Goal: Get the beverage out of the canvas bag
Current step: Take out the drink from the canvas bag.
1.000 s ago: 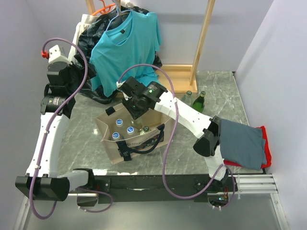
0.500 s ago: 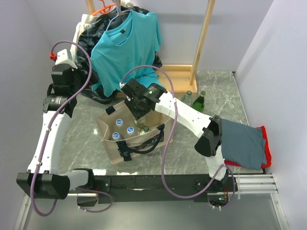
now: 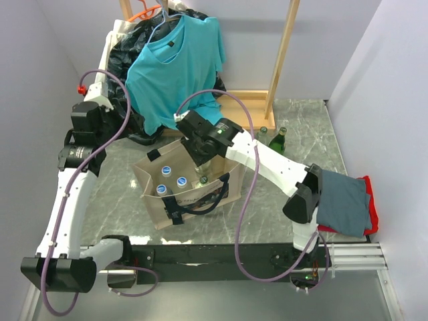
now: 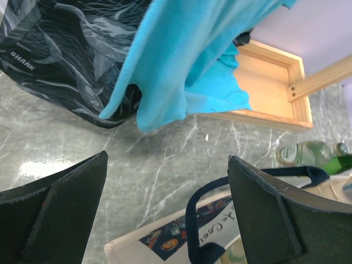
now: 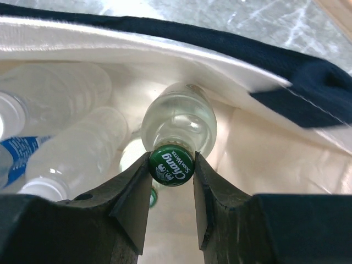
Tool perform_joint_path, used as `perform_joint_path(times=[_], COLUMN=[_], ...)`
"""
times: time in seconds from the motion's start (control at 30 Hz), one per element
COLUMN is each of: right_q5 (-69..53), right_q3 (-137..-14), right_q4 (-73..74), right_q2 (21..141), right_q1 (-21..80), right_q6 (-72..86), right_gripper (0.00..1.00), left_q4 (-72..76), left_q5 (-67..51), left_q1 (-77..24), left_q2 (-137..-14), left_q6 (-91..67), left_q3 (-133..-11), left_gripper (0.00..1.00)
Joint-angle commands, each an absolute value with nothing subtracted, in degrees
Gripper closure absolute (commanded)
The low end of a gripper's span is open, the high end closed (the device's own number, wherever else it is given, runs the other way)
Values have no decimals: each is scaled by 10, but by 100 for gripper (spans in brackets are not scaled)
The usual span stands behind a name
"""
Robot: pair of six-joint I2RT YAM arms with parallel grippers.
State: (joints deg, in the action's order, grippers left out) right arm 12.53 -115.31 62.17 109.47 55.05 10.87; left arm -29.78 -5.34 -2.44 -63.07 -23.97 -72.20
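Observation:
The beige canvas bag point(image 3: 200, 200) stands open on the marble table, with black strap handles point(image 4: 192, 220). My right gripper point(image 5: 171, 181) reaches down into its mouth and is shut on the green cap of the beverage point(image 5: 179, 121), a clear glass soda-water bottle standing upright inside. In the top view the right gripper point(image 3: 201, 158) hides most of that bottle. Plastic water bottles point(image 3: 170, 176) with blue caps lean in the left part of the bag. My left gripper point(image 4: 168, 187) hovers open above the bag's far left corner with nothing between its fingers.
Two green glass bottles point(image 3: 275, 140) stand on the table right of the bag. A black plastic bag point(image 3: 124, 60) and a teal shirt point(image 3: 177, 60) on a hanger hang from the wooden rack point(image 3: 284, 53) behind. Folded grey and red clothes point(image 3: 344, 200) lie at the right edge.
My left arm has swung rightward, closer to the bag and the shirt. The right arm's elbow has shifted right, its gripper staying shut on the bottle cap in the bag.

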Motion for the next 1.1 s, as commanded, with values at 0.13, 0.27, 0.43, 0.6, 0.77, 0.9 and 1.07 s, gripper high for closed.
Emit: perform_joint_path(times=[0.13, 0.27, 0.43, 0.6, 0.77, 0.9, 1.07], right_q5=[192, 226, 236, 255, 273, 270, 280], right_q3=[-1169, -1209, -1198, -1206, -1247, -1286, -1298], right_q4=[559, 587, 577, 578, 596, 609, 616], right_q2=[996, 1003, 984, 969, 967, 968, 952], right_q1=[567, 570, 572, 576, 583, 583, 584], right_q6=[111, 105, 105, 107, 107, 111, 126], right_gripper=[100, 100, 100, 100, 100, 100, 100], left_q4=[-292, -280, -258, -253, -251, -247, -237], left_q5=[-112, -119, -136, -150, -154, -163, -176], left_q1=[-23, -23, -23, -23, -23, -23, -23], left_q2=[-607, -589, -576, -579, -578, -579, -585], left_q6=[-217, -220, -231, -233, -232, -233, -228], left_q3=[-686, -667, -642, -639, -637, -632, -631], left_gripper=[4, 4, 4, 4, 4, 4, 4])
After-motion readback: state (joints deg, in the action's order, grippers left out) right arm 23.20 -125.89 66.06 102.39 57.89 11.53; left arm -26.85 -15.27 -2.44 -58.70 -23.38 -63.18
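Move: The right hand already holds the clear Chang bottle by its green cap, inside the bag. The green bottle on the table, the likely set-down area, stands about 10 cm ahead and 26 to its right, its middle some 12 lower; another clear bottle is 5 cm left of it and 2 farther out. Inside the bag, a green-capped bottle sits 6 cm back and 1 right of the right hand. From the left hand, the green bottle is about 3 cm ahead, 45 right. Still pinching the green cap between its fingertips, the right hand draws the Chang bottle up through the bag's mouth by about 11 cm, easing midway and quickening at the end. It tilts the fingers some 15 degrees out of their steep downward slant. The empty left hand, staying wide open, sinks about 3 cm while easing right and back. ##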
